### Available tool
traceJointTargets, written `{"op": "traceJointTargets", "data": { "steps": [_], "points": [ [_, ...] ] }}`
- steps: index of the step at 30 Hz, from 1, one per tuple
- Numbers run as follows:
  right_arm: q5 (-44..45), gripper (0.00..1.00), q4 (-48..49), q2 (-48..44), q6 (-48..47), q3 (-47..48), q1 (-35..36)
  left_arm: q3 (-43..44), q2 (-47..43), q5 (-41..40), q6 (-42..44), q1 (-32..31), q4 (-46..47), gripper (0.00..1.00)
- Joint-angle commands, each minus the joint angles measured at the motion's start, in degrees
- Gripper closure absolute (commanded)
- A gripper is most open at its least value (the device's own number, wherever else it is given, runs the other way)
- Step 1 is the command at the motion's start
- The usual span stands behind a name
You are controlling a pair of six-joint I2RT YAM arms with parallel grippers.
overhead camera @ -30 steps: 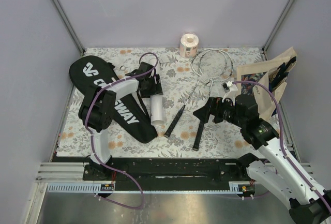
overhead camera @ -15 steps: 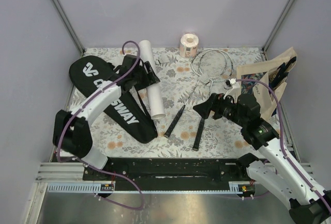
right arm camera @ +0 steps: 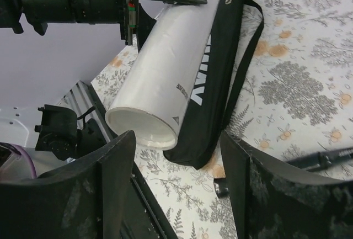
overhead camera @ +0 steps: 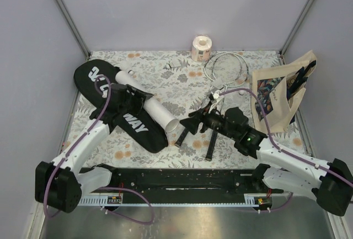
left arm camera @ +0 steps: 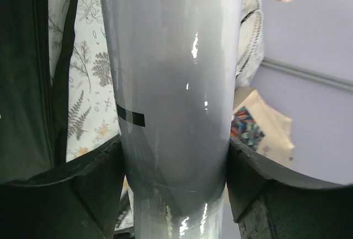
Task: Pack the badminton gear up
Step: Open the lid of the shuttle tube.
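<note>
The white tube (overhead camera: 160, 115) lies slantwise over the long black racket bag (overhead camera: 140, 128) lettered in white. My left gripper (overhead camera: 134, 100) is shut on it. The left wrist view shows the tube (left arm camera: 171, 84) filling the gap between both fingers (left arm camera: 88, 195). My right gripper (overhead camera: 191, 124) is open just right of the tube's open end (right arm camera: 143, 128), which shows between its fingers (right arm camera: 110, 184) with the bag (right arm camera: 215, 95) beside it. Two thin rackets have heads (overhead camera: 227, 68) at the back and black handles (overhead camera: 186, 130) near the right gripper.
A beige printed tote bag (overhead camera: 274, 93) leans at the right wall. A small pinkish paper roll (overhead camera: 201, 47) stands at the back wall. The black rail (overhead camera: 176, 181) runs along the near edge. Grey walls close three sides.
The left arm has swung the tube from the back down across the bag, its open end now pointing right. The right gripper moved left toward that end and its jaws narrowed.
</note>
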Motion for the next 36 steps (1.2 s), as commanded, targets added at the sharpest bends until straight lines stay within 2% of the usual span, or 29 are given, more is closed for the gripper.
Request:
{"op": "traceJointTargets", "data": {
  "steps": [1, 6, 9, 13, 17, 28, 36],
  "points": [
    [5.35, 0.30, 12.61, 4.59, -4.05, 1.46, 4.34, -2.68, -7.37, -3.36, -13.06, 0.14, 4.33, 0.36],
    [7.55, 0.35, 14.28, 9.78, -2.82, 3.74, 6.37, -2.78, -10.28, -5.82, -15.08, 0.14, -0.06, 0.36],
    [10.53, 0.44, 15.69, 12.07, -1.68, 4.54, 7.07, -3.74, -10.98, -5.39, -16.75, 0.14, -0.24, 0.36],
    [11.77, 0.71, 17.88, 12.96, 0.43, 4.28, 7.25, -4.36, -11.51, -5.74, -17.81, 0.31, -1.46, 0.36],
    [13.61, 1.00, 18.77, 11.73, 1.48, 2.70, 7.25, -3.92, -12.83, -10.39, -17.81, 0.40, -4.63, 0.37],
    [22.22, 1.00, 11.57, 5.93, 4.47, 0.76, 7.25, -2.52, -14.41, -18.03, -15.97, 1.54, -8.67, 0.41],
    [24.07, 1.00, 10.33, 0.83, 5.27, -1.35, 7.25, -2.69, -14.94, -20.15, -14.30, 3.13, -9.56, 0.41]
  ]
}}
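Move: Off to the right hand's left, about 6 cm over and 2 cm nearer the base, waits the lid of the shuttle tube, nearly level with it. From the left hand, which already holds the tube in the air, that lid is some 11 cm right and 8 cm back. One racket handle lies about 22 cm below the right hand, 3 cm left and 1 cm ahead; the racket bag's middle is 8 cm left of the left hand, 1 cm ahead and 16 cm down. Reaching left about 5 cm to the tube's raised end, the right hand shuts its fingers on the lid's rim, then draws back right some 4 cm, still pinching and turning slightly clockwise. The left hand keeps its grip and carries the tube left about 7 cm, turning it some 25 degrees counter-clockwise, the last pull going away from the right hand. ##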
